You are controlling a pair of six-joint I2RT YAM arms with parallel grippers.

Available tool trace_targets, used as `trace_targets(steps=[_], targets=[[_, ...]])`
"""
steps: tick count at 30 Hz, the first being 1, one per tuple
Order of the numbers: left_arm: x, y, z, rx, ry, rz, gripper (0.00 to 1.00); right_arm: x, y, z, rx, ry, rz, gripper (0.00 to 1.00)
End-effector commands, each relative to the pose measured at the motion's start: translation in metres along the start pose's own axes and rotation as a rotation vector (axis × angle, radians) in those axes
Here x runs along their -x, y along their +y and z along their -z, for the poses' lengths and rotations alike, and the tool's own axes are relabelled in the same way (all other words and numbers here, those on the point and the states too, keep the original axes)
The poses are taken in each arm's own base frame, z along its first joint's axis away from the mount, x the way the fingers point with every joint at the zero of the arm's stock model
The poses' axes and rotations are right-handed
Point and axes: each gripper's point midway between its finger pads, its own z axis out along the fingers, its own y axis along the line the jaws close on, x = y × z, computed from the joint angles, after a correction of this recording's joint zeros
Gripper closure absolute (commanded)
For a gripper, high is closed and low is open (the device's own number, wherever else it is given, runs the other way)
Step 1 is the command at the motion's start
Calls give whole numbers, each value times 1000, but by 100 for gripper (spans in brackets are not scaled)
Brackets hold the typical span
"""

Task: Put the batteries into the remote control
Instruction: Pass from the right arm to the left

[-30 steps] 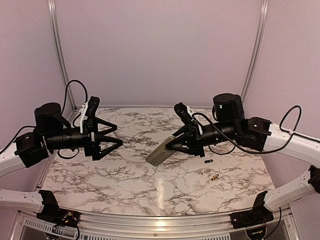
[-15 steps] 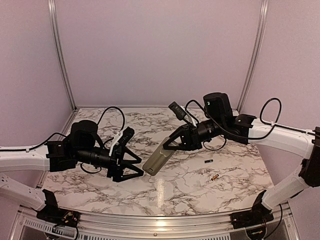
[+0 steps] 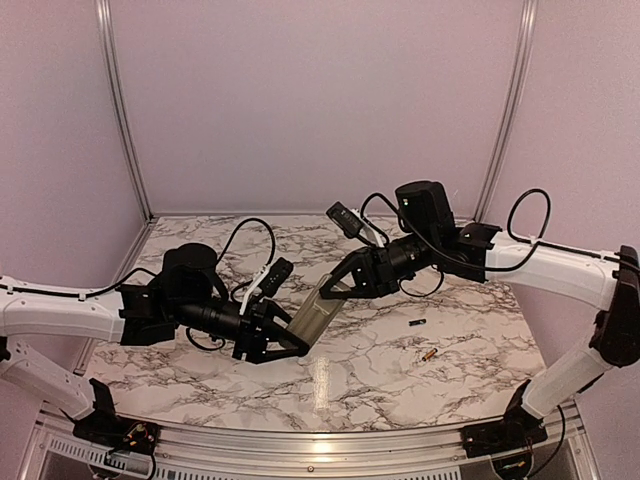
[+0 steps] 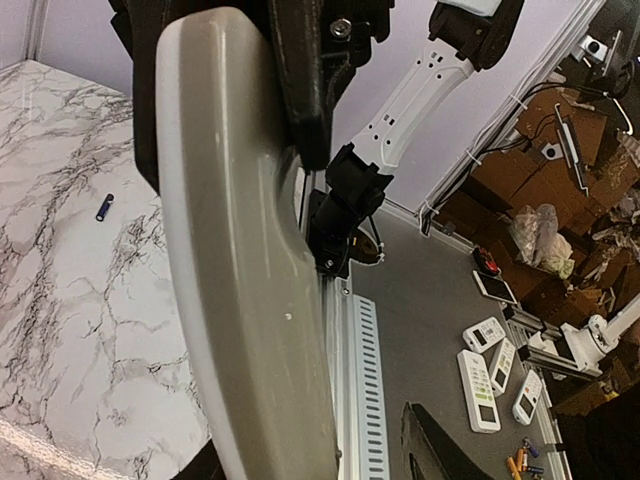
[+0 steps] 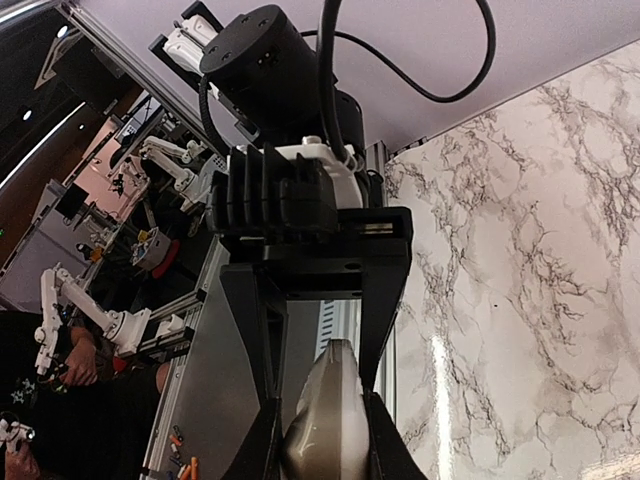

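Observation:
The remote control (image 3: 313,317), greyish back showing, hangs tilted above the marble table. My right gripper (image 3: 337,289) is shut on its upper end. In the right wrist view the remote (image 5: 325,425) sits clamped between that gripper's (image 5: 325,445) fingers. My left gripper (image 3: 292,341) straddles the remote's lower end. In the left wrist view the remote (image 4: 240,260) fills the space between that gripper's (image 4: 315,462) jaws, with a gap still showing on the right side. A blackish battery (image 3: 417,323) and a gold battery (image 3: 428,354) lie on the table to the right. The dark battery (image 4: 104,207) also shows past the remote.
The marble table (image 3: 200,385) ends in a metal rail at the near edge. Aluminium posts (image 3: 120,110) stand at the back corners against the plain walls. Several spare remotes (image 4: 480,390) lie on a grey worktop beyond the table.
My left arm has swung in from the left, and its wide-open jaws have narrowed around the remote's lower end. The right arm has carried the remote slightly left and lower.

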Motion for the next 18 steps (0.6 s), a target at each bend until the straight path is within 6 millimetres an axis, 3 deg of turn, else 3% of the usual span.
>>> trace_targets(steps=[1, 9, 11, 13, 14, 16, 18], targets=[[23, -13, -3, -55, -63, -32, 55, 8, 11, -5, 28, 11, 21, 100], [30, -11, -1, -40, -116, -40, 89, 13, 14, -3, 30, -12, 27, 100], [35, -13, 5, -37, -165, -43, 91, 15, 14, 0, 32, -25, 32, 81], [39, -13, 10, -25, -210, -51, 93, 18, 14, 3, 26, -48, 37, 32], [42, -13, 12, -19, -228, -50, 94, 18, 15, 4, 26, -57, 42, 15], [46, -14, 14, -18, -261, -46, 95, 24, 16, 7, 16, -95, 66, 6], [51, -14, 16, -26, -303, -37, 95, 28, 17, 9, 18, -130, 72, 4]])
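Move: The remote control, still gripped near its far end by the right hand, slants between the grippers. Its middle lies about 3 cm ahead of, 4 cm right of and 3 cm above the left hand. From the right hand its middle is about 3 cm back, 4 cm left and 3 cm lower; on the table, some 28 cm below, the copper battery lies about 24 cm right and 5 ahead, the dark battery 21 right and 12 ahead. Left fingers pinch the remote's near end, then right fingers open wide while the left eases up about 1 cm. ##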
